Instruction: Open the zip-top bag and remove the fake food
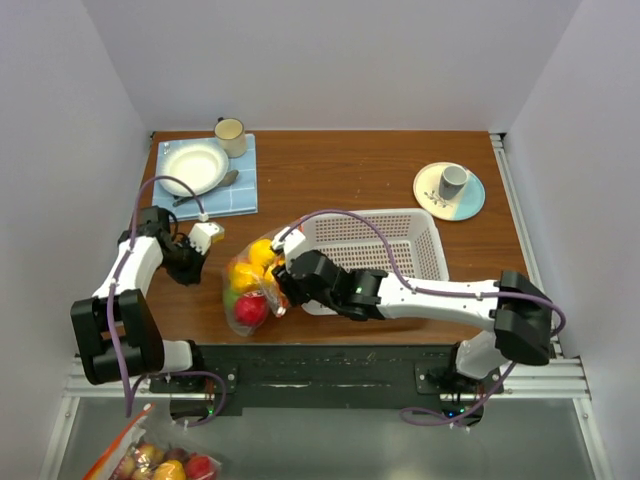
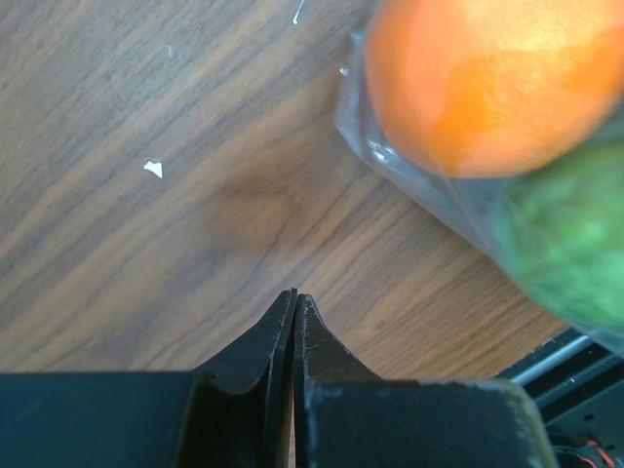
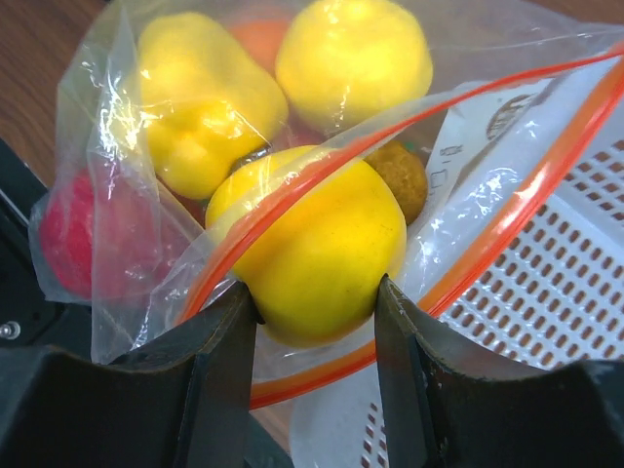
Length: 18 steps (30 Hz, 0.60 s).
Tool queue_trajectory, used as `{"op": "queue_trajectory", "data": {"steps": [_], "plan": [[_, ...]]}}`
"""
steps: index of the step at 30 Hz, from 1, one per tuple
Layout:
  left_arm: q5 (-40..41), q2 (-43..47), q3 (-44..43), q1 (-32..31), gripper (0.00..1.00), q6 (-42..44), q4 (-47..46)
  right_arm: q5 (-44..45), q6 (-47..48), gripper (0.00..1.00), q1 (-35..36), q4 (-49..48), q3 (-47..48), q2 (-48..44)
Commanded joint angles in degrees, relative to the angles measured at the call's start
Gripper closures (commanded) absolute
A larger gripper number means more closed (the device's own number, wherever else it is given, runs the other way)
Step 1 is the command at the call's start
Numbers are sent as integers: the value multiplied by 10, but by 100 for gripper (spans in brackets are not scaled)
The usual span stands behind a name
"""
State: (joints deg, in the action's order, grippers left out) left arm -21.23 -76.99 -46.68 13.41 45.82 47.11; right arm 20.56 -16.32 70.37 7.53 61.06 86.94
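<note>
The zip-top bag (image 1: 248, 290) lies on the table's near side, its orange-red zip mouth (image 3: 292, 190) gaping toward the right arm. Inside it is fake food: a yellow pepper (image 3: 200, 97), a yellow fruit (image 3: 356, 58), a red piece (image 3: 68, 234) and a small brown one (image 3: 398, 175). My right gripper (image 3: 317, 292) is shut on a round yellow fruit (image 3: 317, 234) at the bag's mouth, one finger on each side. My left gripper (image 2: 294, 297) is shut and empty, just above the wood left of the bag. An orange fruit (image 2: 478, 78) and a green one (image 2: 570, 234) press against the bag's wall.
A white perforated basket (image 1: 400, 232) stands just to the right of the bag, under the right arm. At the back left are a blue mat (image 1: 245, 185) with a plate (image 1: 192, 165), a spoon and a mug (image 1: 231, 135). A cup on a saucer (image 1: 450, 190) is at the back right.
</note>
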Motion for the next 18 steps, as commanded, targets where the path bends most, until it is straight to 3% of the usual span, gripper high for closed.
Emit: {"op": "queue_trajectory", "data": {"steps": [1,7,8,13,14,15,18], "plan": [[-18,22,-54,-2,94,-16,25,-13,-20,81,7,8,22,76],[-73,31,-145,-3,93,-33,90,-40,-17,60,35,-16,66,149],[-81,30,-153,-7,92,-34,99,-43,-15,50,36,-16,85,168],[-83,26,-154,-22,92,-41,95,-61,-7,22,43,-7,155,217],[-80,25,-150,-31,92,-47,91,-62,-7,6,45,-8,158,225],[-79,23,-144,-37,92,-51,85,-62,-8,1,44,-13,158,227],[-78,22,-135,-75,92,-75,69,-44,-17,1,44,-23,145,227]]}}
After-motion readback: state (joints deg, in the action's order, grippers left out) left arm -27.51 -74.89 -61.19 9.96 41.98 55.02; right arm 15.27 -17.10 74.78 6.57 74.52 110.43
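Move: The right hand already pinches a yellow fruit at the bag's mouth, well above the table. The bag's middle lies about 7 cm to its left, 3 cm farther out and 10 cm lower, with the red fruit some 7 cm left and 2 cm back of the hand. The white basket's middle is roughly 20 cm to the right and 8 cm ahead. From the left hand, near the table, the bag is about 13 cm right, roughly level ahead. The right hand, still gripping the yellow fruit in the bag's mouth, sinks about 9 cm and swings some 8 cm left, easing back a little towards its base, and carries fruit and bag down to the table; near the bottom, still going left, its fingers spread wide and let go, with the orange zip rim lying across the fingertips. The shut, empty left hand rises about 8 cm and goes some 4 cm forward, then drifts a little to the right, its fingers tipping back slightly under it. ##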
